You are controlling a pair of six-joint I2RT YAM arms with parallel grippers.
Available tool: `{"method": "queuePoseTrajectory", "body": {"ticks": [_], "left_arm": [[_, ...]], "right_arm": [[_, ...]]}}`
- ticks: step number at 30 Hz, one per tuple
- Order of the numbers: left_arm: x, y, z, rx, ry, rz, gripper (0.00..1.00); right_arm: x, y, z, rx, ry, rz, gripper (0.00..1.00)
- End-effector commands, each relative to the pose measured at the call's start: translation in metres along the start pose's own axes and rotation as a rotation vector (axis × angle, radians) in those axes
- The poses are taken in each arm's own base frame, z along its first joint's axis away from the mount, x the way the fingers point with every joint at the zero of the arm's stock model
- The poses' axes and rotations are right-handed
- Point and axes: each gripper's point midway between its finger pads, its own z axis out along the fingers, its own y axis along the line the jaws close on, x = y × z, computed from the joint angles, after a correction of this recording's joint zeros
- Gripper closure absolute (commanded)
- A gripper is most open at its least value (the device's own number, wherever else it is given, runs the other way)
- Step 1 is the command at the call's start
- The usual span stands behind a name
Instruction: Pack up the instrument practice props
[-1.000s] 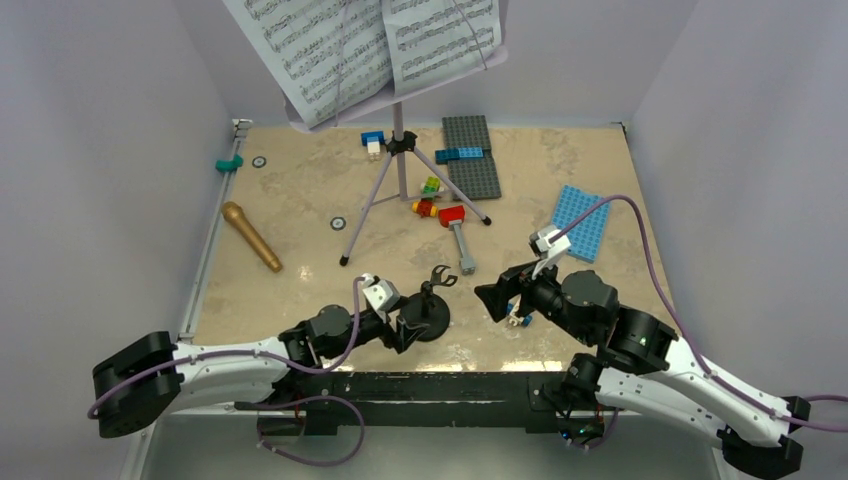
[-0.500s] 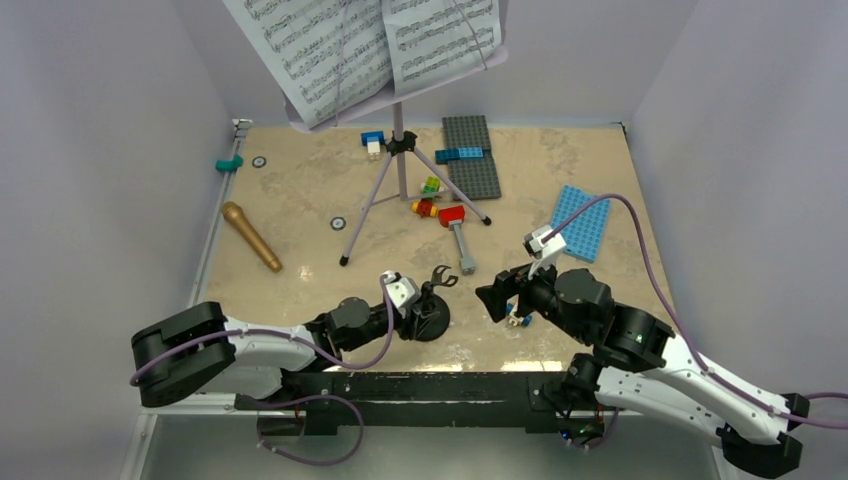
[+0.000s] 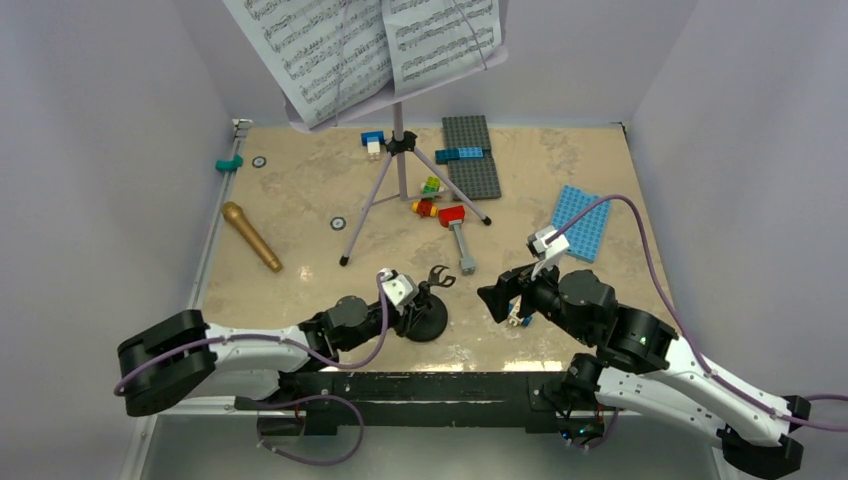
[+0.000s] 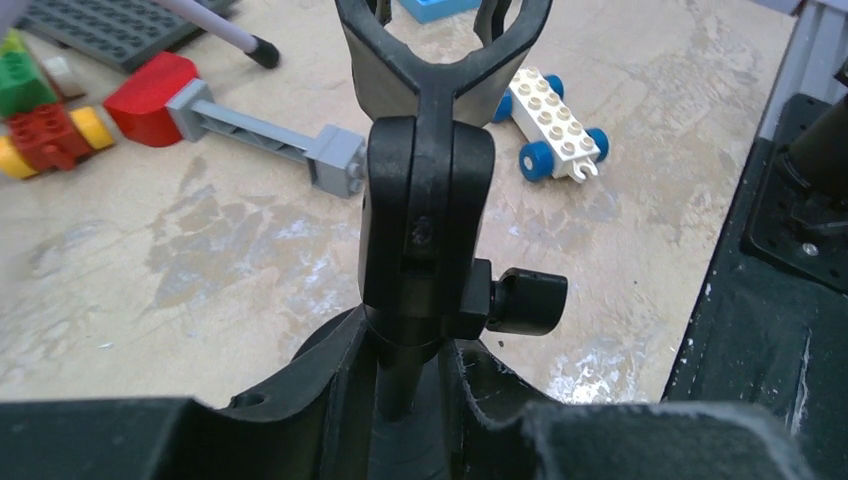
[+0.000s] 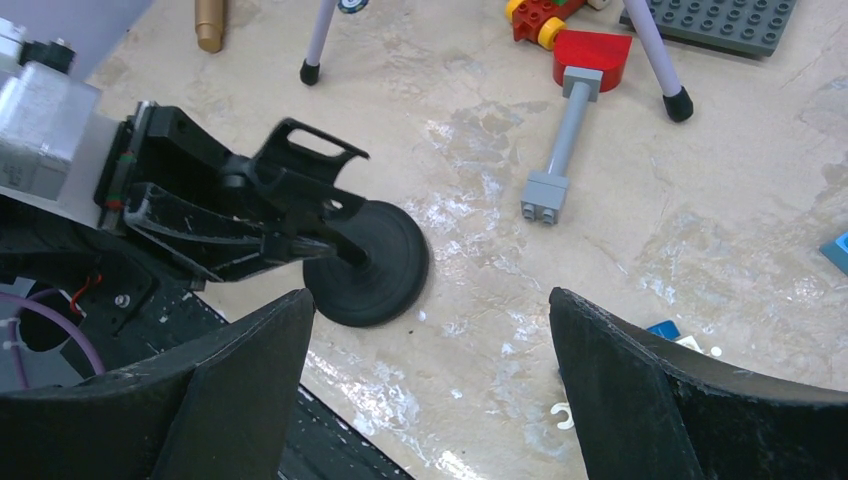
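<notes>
The small black mic stand stands on its round base near the table's front edge. My left gripper reaches it from the left, and in the left wrist view the gripper is shut on the post of the mic stand, just under the clip joint. My right gripper hovers open to the right of it, and the right wrist view shows that gripper with bare table and part of a white wheeled brick in view between its fingers and the stand's base ahead. The lilac music stand holds sheet music at the back. The gold microphone lies at the left.
A red-headed grey toy hammer lies just beyond the mic stand. A white wheeled brick sits under my right gripper. A grey baseplate and a blue baseplate lie at the back right, with loose bricks by the tripod legs.
My left gripper has moved in toward the mic stand and closed from wide open onto its post. The right arm has barely shifted.
</notes>
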Motion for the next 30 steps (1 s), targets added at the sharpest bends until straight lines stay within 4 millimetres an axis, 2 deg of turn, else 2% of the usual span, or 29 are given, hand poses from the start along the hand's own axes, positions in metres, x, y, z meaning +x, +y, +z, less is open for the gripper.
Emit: {"method": "queuePoseTrajectory", "body": {"ticks": [1, 2, 8, 11, 15, 19, 22, 26, 30], "left_arm": [[-0.059, 0.017, -0.015, -0.108, -0.173, -0.010, 1.00], [-0.060, 0.025, -0.021, -0.147, -0.162, -0.002, 1.00], [-0.098, 0.082, -0.073, -0.482, -0.159, -0.043, 1.00], [-0.119, 0.112, -0.101, -0.636, -0.156, -0.127, 1.00], [-0.115, 0.154, -0.131, -0.811, -0.122, -0.252, 1.00], [-0.138, 0.195, -0.155, -0.993, -0.224, -0.339, 1.00], [-0.156, 0.230, -0.164, -1.100, -0.266, -0.358, 1.00], [-0.162, 0.287, -0.163, -1.166, -0.307, -0.408, 1.00], [-0.155, 0.341, -0.157, -1.243, -0.255, -0.324, 1.00]], "right_arm": [[-0.018, -0.001, -0.005, 0.011, -0.049, 0.007, 0.08], [-0.018, -0.001, -0.005, 0.010, -0.050, 0.008, 0.08], [-0.015, 0.000, -0.004, 0.000, -0.051, 0.009, 0.08], [-0.015, 0.004, 0.000, -0.015, -0.049, 0.009, 0.08], [-0.016, 0.009, 0.002, -0.037, -0.050, 0.014, 0.08], [-0.016, 0.013, 0.002, -0.056, -0.051, 0.016, 0.08], [-0.017, 0.016, 0.002, -0.071, -0.050, 0.014, 0.08], [-0.019, 0.022, 0.002, -0.105, -0.061, 0.022, 0.08], [-0.020, 0.026, 0.003, -0.125, -0.065, 0.021, 0.08]]}}
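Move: The black mic stand is already pinched by its post in the left hand. The gold microphone, beside which it is being carried, lies about 44 cm to the left, 21 cm ahead and 10 cm below. Nearer on that way, at about the same depth below, are the music stand's near-left foot, 21 cm left and 14 cm ahead, and a chip, 23 cm left and 25 cm ahead. From the right hand the microphone is roughly 58 cm left, 21 cm ahead and 21 cm below. The mic stand, kept by its post in the left hand's unchanged grip, is swung left some 30 cm and forward about 17 cm towards the gold microphone. It climbs about 11 cm in the first half, then stays high and begins to sink, while the wrist turns roughly 75 degrees counter-clockwise and the fingers come round to point forward. ##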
